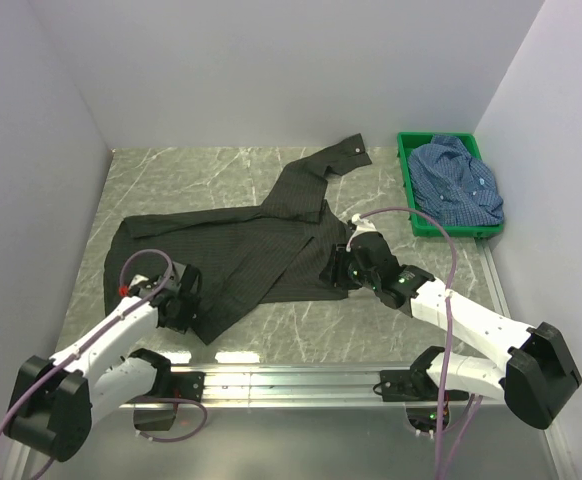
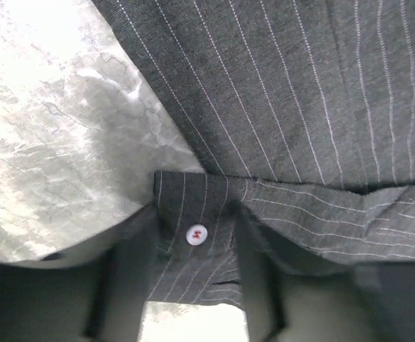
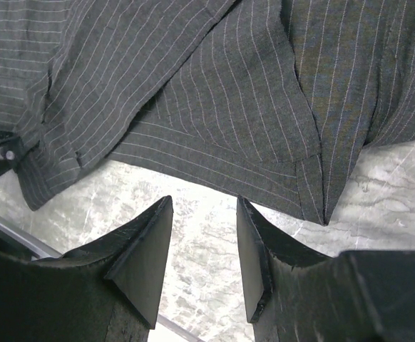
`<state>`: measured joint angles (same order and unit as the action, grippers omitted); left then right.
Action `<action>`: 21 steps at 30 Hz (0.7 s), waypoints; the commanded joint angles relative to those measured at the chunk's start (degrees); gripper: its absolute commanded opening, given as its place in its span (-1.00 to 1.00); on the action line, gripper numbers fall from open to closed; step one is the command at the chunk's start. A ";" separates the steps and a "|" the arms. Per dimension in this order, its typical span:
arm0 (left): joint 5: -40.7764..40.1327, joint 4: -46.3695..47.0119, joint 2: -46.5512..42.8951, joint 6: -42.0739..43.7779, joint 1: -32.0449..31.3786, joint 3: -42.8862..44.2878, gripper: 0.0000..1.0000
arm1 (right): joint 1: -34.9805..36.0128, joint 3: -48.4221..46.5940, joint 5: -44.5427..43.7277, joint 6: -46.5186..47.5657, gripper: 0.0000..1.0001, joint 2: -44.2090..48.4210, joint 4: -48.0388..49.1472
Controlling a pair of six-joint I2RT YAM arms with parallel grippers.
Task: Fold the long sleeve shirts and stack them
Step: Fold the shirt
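The black striped long sleeve shirt (image 1: 251, 250) lies spread on the marble table, one sleeve reaching toward the back right. My left gripper (image 1: 183, 300) is at its near left corner. In the left wrist view its jaws (image 2: 195, 214) stand apart on either side of a narrow strip of the shirt (image 2: 300, 85) with a white button (image 2: 196, 234). My right gripper (image 1: 343, 268) is at the shirt's near right edge. It is open (image 3: 204, 203) over bare table, with the hem (image 3: 214, 92) just ahead of its fingertips. The blue checked shirt (image 1: 458, 180) lies crumpled in the crate.
A green plastic crate (image 1: 408, 190) stands at the back right against the wall. White walls close the table on the left, back and right. A metal rail (image 1: 291, 380) runs along the near edge between the arm bases.
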<state>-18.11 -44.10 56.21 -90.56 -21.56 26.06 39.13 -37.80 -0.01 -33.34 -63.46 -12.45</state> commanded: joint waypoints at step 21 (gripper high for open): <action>-10.10 -7.05 9.35 19.89 0.91 22.43 -0.99 | -4.93 -5.70 1.48 -2.51 -0.06 -9.92 1.37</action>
<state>-22.52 -48.73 64.75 -77.36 -20.80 42.28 37.36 -40.91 -1.06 -33.47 -71.11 -12.56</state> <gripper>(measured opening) 0.034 0.476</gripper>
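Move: The loose sleeve's cuff lies practically between the left hand's open fingers, only about 1 cm ahead, 1 cm to the right and 1 cm below. From that hand the shirt body's middle is some 14 cm ahead and 8 cm right, and the root of this sleeve about 19 cm ahead and 27 cm right. From the right hand the cuff is some 29 cm to the left, 8 cm back and 11 cm below. Pinching the cuff just above the table, the left fingers shut fully while easing about 1 cm forward and slightly right; then the hand lifts some 6 cm and carries the cuff forward towards the shirt body, turning about 10 degrees clockwise. The empty right hand, half open, starts down and forward by about 3 cm. ##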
